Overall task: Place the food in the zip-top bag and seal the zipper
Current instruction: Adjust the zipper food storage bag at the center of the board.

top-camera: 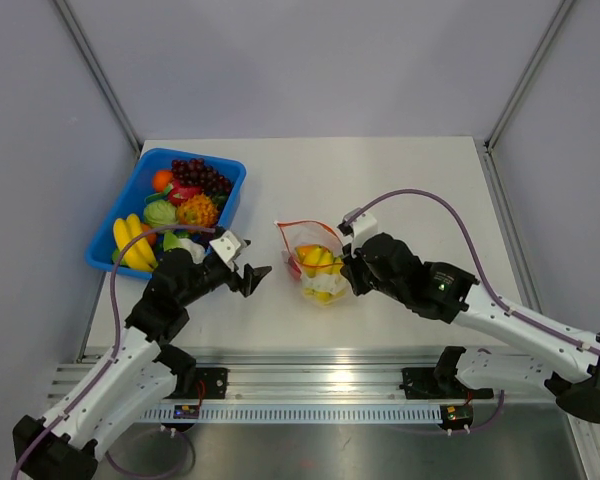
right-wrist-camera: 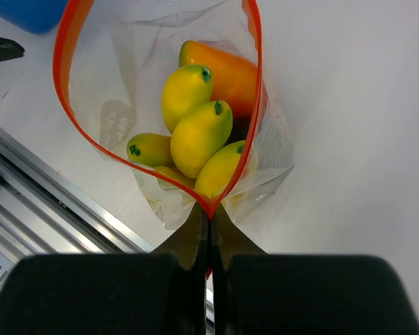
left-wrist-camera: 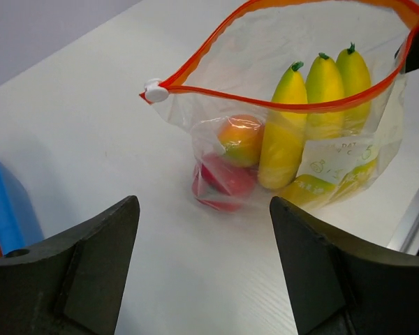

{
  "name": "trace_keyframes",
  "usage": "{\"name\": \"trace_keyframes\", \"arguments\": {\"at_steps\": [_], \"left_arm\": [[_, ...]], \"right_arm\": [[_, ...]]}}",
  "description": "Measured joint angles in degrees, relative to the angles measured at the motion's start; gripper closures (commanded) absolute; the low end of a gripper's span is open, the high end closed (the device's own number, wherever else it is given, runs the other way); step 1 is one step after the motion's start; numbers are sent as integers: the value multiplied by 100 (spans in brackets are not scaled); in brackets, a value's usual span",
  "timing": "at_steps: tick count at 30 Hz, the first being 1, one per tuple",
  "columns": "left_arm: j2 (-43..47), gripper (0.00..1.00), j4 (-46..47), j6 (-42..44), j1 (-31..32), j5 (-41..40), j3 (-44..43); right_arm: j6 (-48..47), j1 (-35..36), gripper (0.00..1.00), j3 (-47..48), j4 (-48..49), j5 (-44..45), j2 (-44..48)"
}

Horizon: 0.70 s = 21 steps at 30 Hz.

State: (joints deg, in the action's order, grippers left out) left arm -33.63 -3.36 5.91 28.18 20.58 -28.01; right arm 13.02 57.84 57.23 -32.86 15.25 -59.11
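Observation:
The clear zip-top bag (top-camera: 317,262) stands at the table's middle with its mouth gaping, and its red-orange zipper (right-wrist-camera: 70,132) forms an open loop. A white slider (left-wrist-camera: 154,90) sits at the zipper's left end. Inside lies the food: yellow pieces (left-wrist-camera: 293,125), an orange one (left-wrist-camera: 241,138) and a red one (left-wrist-camera: 227,178). My right gripper (right-wrist-camera: 209,216) is shut on the zipper's right end, holding the bag up. Left of the bag, my left gripper (top-camera: 256,277) stands open and apart from it, with bare table between its fingers (left-wrist-camera: 105,241).
A blue tray (top-camera: 130,205) at the back left holds bananas (top-camera: 132,243), grapes, a green piece and other toy fruit. Its blue edge (left-wrist-camera: 0,195) shows at the left of the left wrist view. An aluminium rail (top-camera: 310,385) runs along the near table edge.

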Motion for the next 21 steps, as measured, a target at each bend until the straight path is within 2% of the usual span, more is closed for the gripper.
{"name": "trace_keyframes", "arguments": {"at_steps": [6,10,15,21], "left_arm": [[-927,21,442,772,-70,704,0],[-1224,21,774,992,-404,1353,-2],[-1845,22,1342,844,-1145,2468,-83],[-2741,24,1818,413,-1259,3364,-529]], "right_arm": [[-28,-13,100,-74,-13,-17,68],[-74,-15,100,-92,-48,-57,227],[-81,-15,100,-103,-216,-114,485],[-81,-15,100,-149,-330,-129,568]]}}
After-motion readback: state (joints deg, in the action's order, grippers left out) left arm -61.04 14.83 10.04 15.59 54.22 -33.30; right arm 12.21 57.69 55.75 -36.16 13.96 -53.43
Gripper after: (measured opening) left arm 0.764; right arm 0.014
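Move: The bag's left zipper corner, with its white slider, lies about 9 cm ahead and 5 cm to the right of the empty left hand, near its height. The yellow fruit in the bag is some 16 cm right, 4 cm ahead and 10 cm below that hand. From the right hand, already pinching the opposite corner, the slider corner is about 17 cm left and 9 cm ahead, the yellow fruit about 6 cm left, 3 cm ahead and 11 cm down. Forward and to the right, about 5 cm in all, the left hand closes in on the bag's slider corner, first dipping a couple of centimetres while edging right, then reaching forward, then right again, turning some 20 degrees clockwise with its fingers staying open. The right hand keeps its pinch on the other corner and eases about 2 cm right and slightly back. ##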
